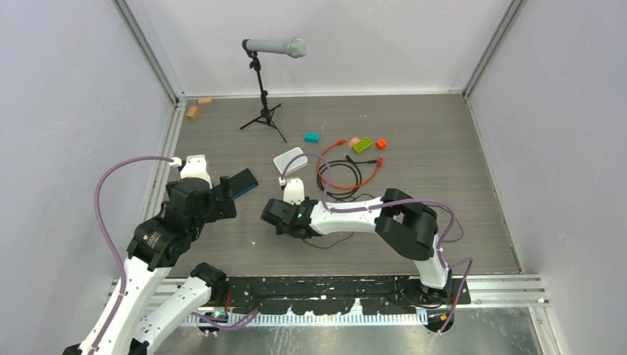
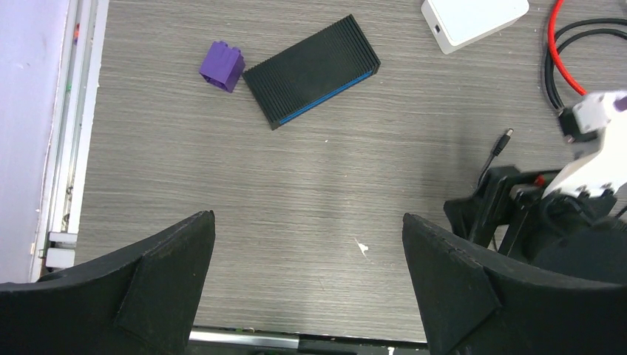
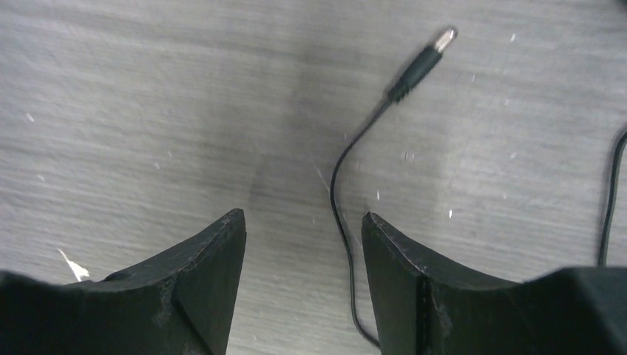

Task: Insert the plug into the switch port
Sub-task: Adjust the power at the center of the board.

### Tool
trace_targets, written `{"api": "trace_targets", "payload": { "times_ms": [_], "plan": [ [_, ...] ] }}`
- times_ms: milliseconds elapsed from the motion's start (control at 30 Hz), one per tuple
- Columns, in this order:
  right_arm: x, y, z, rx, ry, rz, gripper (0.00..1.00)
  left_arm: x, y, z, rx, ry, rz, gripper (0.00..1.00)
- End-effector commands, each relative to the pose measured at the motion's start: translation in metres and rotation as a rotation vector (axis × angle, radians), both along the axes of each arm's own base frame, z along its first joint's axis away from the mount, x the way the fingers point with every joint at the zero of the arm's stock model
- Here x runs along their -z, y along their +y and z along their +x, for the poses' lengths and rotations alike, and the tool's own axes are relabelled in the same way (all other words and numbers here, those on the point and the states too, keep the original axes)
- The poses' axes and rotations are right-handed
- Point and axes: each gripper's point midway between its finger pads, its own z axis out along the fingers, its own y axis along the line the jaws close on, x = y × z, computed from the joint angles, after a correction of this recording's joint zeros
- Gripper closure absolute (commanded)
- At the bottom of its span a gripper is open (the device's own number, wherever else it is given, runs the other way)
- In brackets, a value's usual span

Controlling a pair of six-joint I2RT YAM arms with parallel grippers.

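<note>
The flat black eraser lies on the table with its blue edge (image 2: 325,96) toward me; the switch port is the small dark hole in the white box's end. My left gripper (image 2: 309,222) hovers open well short of the box (image 1: 242,183), with nothing between its fingers. The thin red cable (image 1: 330,168) is coiled at mid-table. Its plug (image 1: 380,160) rests at the right end of the coil, and another red end (image 1: 341,140) lies farther back. My right gripper (image 3: 303,216) is open and low over the table, far from the red cable. A thin black cable (image 3: 336,192) runs between its fingers, ungripped.
A purple block (image 2: 222,66) touches the black eraser's left end. A white rounded box (image 1: 290,161) sits beside the cable coils. The black cable ends in a barrel connector (image 3: 421,63). Coloured blocks (image 1: 361,146) and a microphone stand (image 1: 262,89) stand farther back.
</note>
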Motion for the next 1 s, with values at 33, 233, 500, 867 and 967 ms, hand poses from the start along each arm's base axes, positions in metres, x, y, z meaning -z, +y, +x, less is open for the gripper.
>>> {"api": "trace_targets", "payload": {
  "times_ms": [33,233,500,867,967],
  "plan": [
    [0.015,-0.018,-0.011,0.005,0.021,-0.105,0.37,-0.008,-0.002,0.006,0.009,-0.046,-0.015,0.00],
    [0.022,-0.017,-0.002,0.019,-0.009,-0.133,0.41,-0.007,-0.003,0.007,0.013,-0.040,-0.016,0.00],
    [0.023,-0.015,0.024,0.089,-0.015,-0.130,0.48,-0.008,-0.003,0.006,0.012,-0.046,-0.017,0.00],
    [0.014,-0.027,0.027,0.098,-0.031,-0.118,0.98,-0.007,-0.003,0.007,0.010,-0.040,-0.014,0.00],
    [0.003,-0.028,0.026,0.062,-0.050,-0.093,1.00,-0.008,-0.001,0.006,0.004,-0.045,-0.013,0.00]
  ]
}}
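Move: The power plug lies on the table about 7 cm ahead of the right hand and 3 cm to its right, barely 1 cm below it, its thin wire trailing back towards the open fingers. The white box is some 18 cm straight ahead of that hand, the black ridged box 12 cm ahead and 14 cm left, the coiled black cable 13 cm ahead and 14 cm right. From the left hand the plug is roughly 9 cm ahead, 15 cm right and 21 cm below. The right hand dips about 1 cm down and back to table height, then skims forward about 4 cm, low over the table and a touch to the right, along the thin wire towards the power plug. Near the end of that reach its half-open fingers shut fully, pinching the wire just behind the plug's collar, while the wrist turns only some 5 degrees clockwise. ##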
